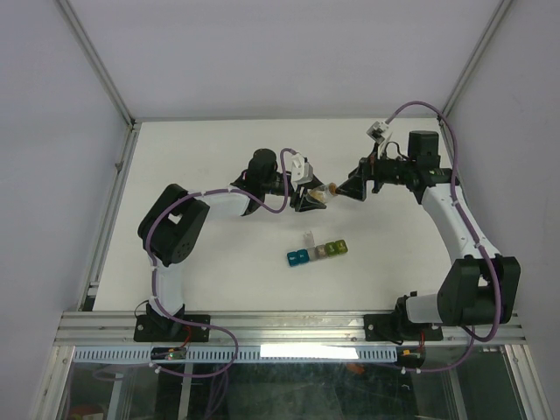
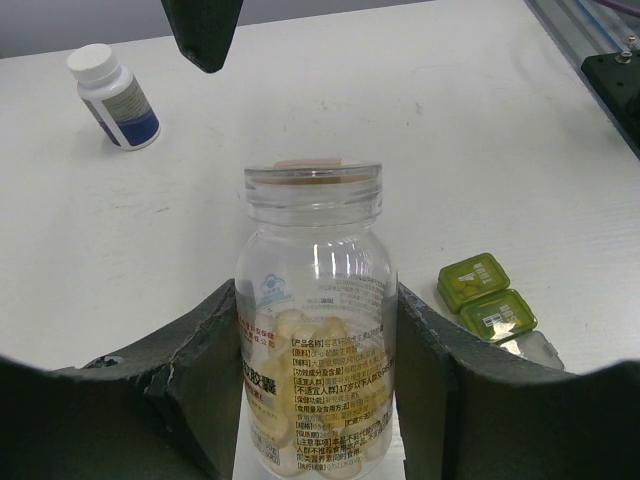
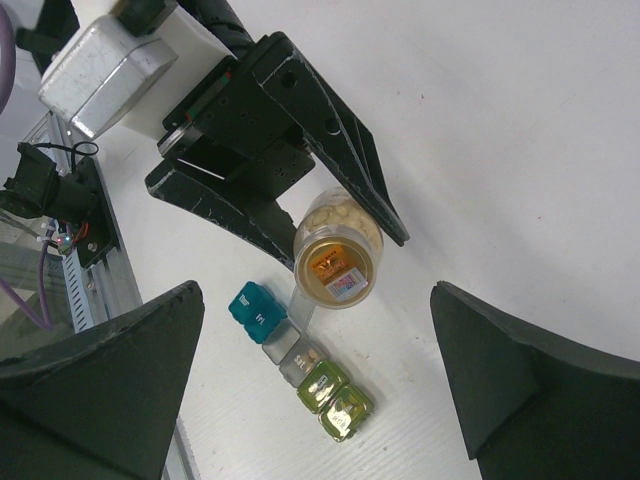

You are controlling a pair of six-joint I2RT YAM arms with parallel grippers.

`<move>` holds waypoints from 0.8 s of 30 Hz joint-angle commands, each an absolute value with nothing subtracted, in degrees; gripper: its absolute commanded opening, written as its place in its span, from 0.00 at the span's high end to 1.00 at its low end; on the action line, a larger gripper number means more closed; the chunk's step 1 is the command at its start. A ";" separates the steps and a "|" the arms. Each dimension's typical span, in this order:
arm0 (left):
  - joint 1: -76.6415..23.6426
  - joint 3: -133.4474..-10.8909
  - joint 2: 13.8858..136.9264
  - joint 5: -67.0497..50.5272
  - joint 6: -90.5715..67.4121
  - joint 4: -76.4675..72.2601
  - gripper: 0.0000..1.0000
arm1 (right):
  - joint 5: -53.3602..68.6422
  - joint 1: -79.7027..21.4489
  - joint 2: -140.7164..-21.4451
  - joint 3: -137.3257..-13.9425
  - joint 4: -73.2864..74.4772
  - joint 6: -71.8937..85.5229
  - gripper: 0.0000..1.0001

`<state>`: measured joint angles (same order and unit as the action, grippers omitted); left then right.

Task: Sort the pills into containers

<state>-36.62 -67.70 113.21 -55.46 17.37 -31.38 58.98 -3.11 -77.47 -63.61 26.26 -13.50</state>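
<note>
My left gripper (image 2: 315, 385) is shut on a small clear bottle (image 2: 315, 330) of pale pills (image 2: 300, 335), held off the table with its amber top (image 3: 338, 270) pointing at my right gripper (image 3: 315, 290). That gripper stands wide open just short of the top, with nothing between its fingers. In the top view the left gripper (image 1: 308, 198), the bottle (image 1: 322, 193) and the right gripper (image 1: 348, 189) meet above mid-table. Below them lie the containers (image 1: 317, 252), a strip of blue, teal, grey and green cells (image 3: 300, 358). One grey cell's lid (image 3: 302, 303) stands open, and a tan pill (image 3: 311, 353) shows in the grey cell beside it.
A white-capped white bottle (image 2: 112, 95) with a blue-and-grey label stands upright on the table beyond the held bottle. An aluminium rail (image 1: 289, 328) runs along the near edge by the arm bases. White walls and frame posts (image 1: 96, 61) enclose the table.
</note>
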 commanded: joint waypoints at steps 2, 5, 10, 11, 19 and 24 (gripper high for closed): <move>-35.99 -68.47 111.62 -55.79 17.52 -34.27 1.00 | 60.36 -4.38 -75.24 -61.51 23.33 -19.38 0.01; -36.01 -68.30 111.45 -55.81 17.59 -34.31 1.00 | 58.27 -5.03 -75.22 -61.39 22.57 -17.50 0.01; -36.03 -68.46 111.57 -55.80 17.47 -34.45 1.00 | 52.45 -7.52 -77.39 -63.97 25.37 -16.31 0.01; -36.04 -68.42 111.60 -55.81 17.48 -34.45 1.00 | 51.58 -8.19 -77.61 -64.12 25.58 -16.32 0.01; -36.04 -68.55 111.76 -55.81 17.42 -34.45 1.00 | 44.51 -11.34 -79.16 -65.05 25.27 -14.09 0.17; -35.99 -68.55 111.71 -55.81 17.40 -34.45 1.00 | 44.67 -12.21 -79.61 -65.32 24.75 -13.35 0.37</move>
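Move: To the left of the right hand by about 4 cm, some 5 cm lower and no more than a centimetre ahead, is the lid of the clear pill jar. The jar's body lies beyond, roughly 9 cm left and 7 cm below, held in the left fingers. The pill box is on the table 9 cm back, 8 cm left and 21 cm below. From the left hand the lid is about 5 cm right, 1 ahead and 3 above. Sinking about 4 cm and shifting some 2 cm left towards the jar's lid, the right hand brings its wide-open fingers to either side of the lid, its tips dipping about 10 degrees further. Near the end the fingers start to close, to roughly two thirds open; a grip on the lid can't be seen yet. The left hand stays put and keeps hold of the jar. ##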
